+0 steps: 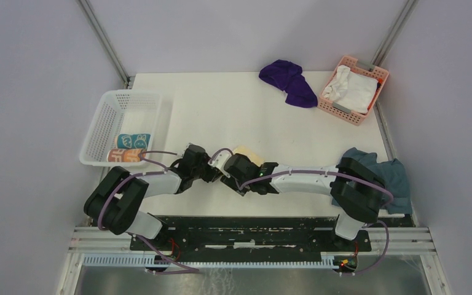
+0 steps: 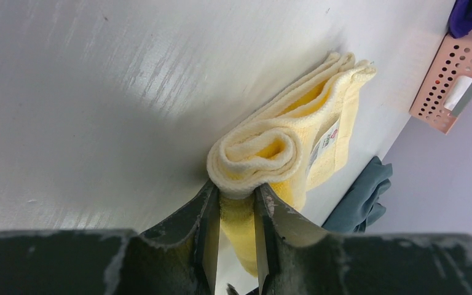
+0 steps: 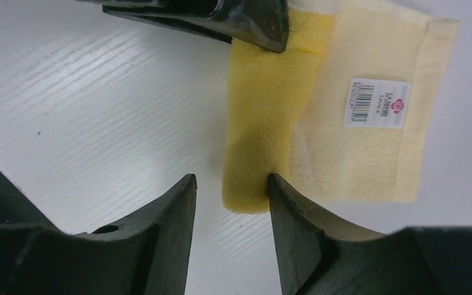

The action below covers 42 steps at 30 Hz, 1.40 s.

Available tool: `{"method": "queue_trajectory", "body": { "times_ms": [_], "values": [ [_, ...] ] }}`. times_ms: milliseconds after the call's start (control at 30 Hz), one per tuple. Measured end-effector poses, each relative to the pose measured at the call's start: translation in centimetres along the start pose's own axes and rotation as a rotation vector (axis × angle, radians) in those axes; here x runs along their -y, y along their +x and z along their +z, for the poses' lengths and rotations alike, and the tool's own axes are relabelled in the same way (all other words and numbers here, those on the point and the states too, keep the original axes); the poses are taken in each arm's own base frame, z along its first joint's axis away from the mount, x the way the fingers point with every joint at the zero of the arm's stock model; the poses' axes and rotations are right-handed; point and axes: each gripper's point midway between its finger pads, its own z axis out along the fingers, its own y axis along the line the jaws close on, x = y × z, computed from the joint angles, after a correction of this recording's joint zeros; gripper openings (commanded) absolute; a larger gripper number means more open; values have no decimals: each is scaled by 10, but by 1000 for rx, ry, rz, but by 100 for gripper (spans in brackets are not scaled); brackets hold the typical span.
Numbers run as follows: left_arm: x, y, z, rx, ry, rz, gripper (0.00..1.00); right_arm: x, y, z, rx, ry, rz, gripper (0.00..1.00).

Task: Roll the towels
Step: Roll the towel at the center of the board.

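Observation:
A pale yellow towel lies partly rolled near the table's front middle. In the left wrist view its rolled end is pinched between the jaws of my left gripper, which is shut on it. My right gripper stands open at the roll's other end, its right finger touching the cloth. The flat part with a barcode label lies beyond. A purple towel is crumpled at the back. Rolled teal and orange towels lie in the white basket.
A pink basket holding a white cloth stands at the back right. A blue-grey cloth lies under the right arm at the right edge. Both arms meet low over the front middle.

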Motion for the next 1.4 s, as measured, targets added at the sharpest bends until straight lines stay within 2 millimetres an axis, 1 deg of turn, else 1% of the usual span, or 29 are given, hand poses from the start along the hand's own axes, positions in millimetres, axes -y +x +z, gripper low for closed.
{"method": "queue_trajectory", "body": {
  "times_ms": [133, 200, 300, 367, 467, 533, 567, 633, 700, 767, 867, 933, 1000, 1067, 1167, 1300, 1400],
  "values": [
    [0, 0, -1, -1, -2, 0, 31, -5, 13, 15, -42, 15, -46, 54],
    [-1, 0, -2, -1, -5, 0, 31, -2, 19, 22, -61, 37, -58, 54],
    [-2, 0, -6, 4, -14, 0, 31, 2, 21, 27, -69, 68, -65, 51],
    [-5, 0, -10, 10, -19, 2, 31, 3, 20, 27, -68, 78, -65, 44],
    [-12, 2, -19, 13, -26, 3, 32, 4, 20, 29, -66, 88, -67, 27],
    [-15, 3, -22, 14, -28, 3, 38, 4, 19, 29, -63, 85, -69, 18],
    [-15, 3, -24, 16, -29, 3, 42, 3, 18, 29, -62, 78, -69, 13],
    [-17, 0, -28, 31, -35, 3, 50, -1, 16, 28, -64, 45, -64, 7],
    [-16, -3, -33, 50, -32, 3, 57, -4, 14, 28, -69, -4, -50, 2],
    [-12, -8, -41, 80, -14, 6, 62, -8, 12, 28, -71, -78, -15, 1],
    [2, -16, -56, 130, 50, 20, 66, -12, 8, 26, -72, -220, 79, 0],
    [11, -19, -67, 155, 102, 20, 67, -14, 7, 24, -74, -321, 159, 1],
    [14, -21, -75, 173, 141, 19, 68, -16, 8, 22, -81, -424, 254, 1],
    [11, -21, -80, 183, 158, 19, 68, -17, 7, 21, -87, -530, 353, 1],
    [0, -19, -81, 182, 155, 19, 68, -18, 4, 23, -93, -692, 522, 1],
    [-17, -13, -76, 166, 132, 18, 68, -14, 0, 29, -94, -847, 714, 1],
    [-26, -9, -70, 147, 122, 19, 68, -11, 2, 33, -106, -929, 836, 2]
  ]
}}
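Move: The towel's roll runs slantwise between the hands: its right-hand end lies about 1 cm ahead of the open right fingers and some 3 cm below, with no sideways offset. From the right hand, the end pinched by the left is about 6 cm ahead, 6 cm left and 3 cm lower, and the flat flap about 8 cm ahead, 2 cm right and 5 cm lower. From the left hand, that right-hand end is about 5 cm back, 6 cm left to right, and roughly level. Down about 3 cm goes the right hand, straddling the roll's near end and pinching it, then twisting some 70 degrees to turn the roll forward over the flap, easing 2 cm left as its fingers swing to point left. The left, still gripping, draws back and left 2 cm, opens, lifts clear to the left, then moves back and sinks again beside the roll. ##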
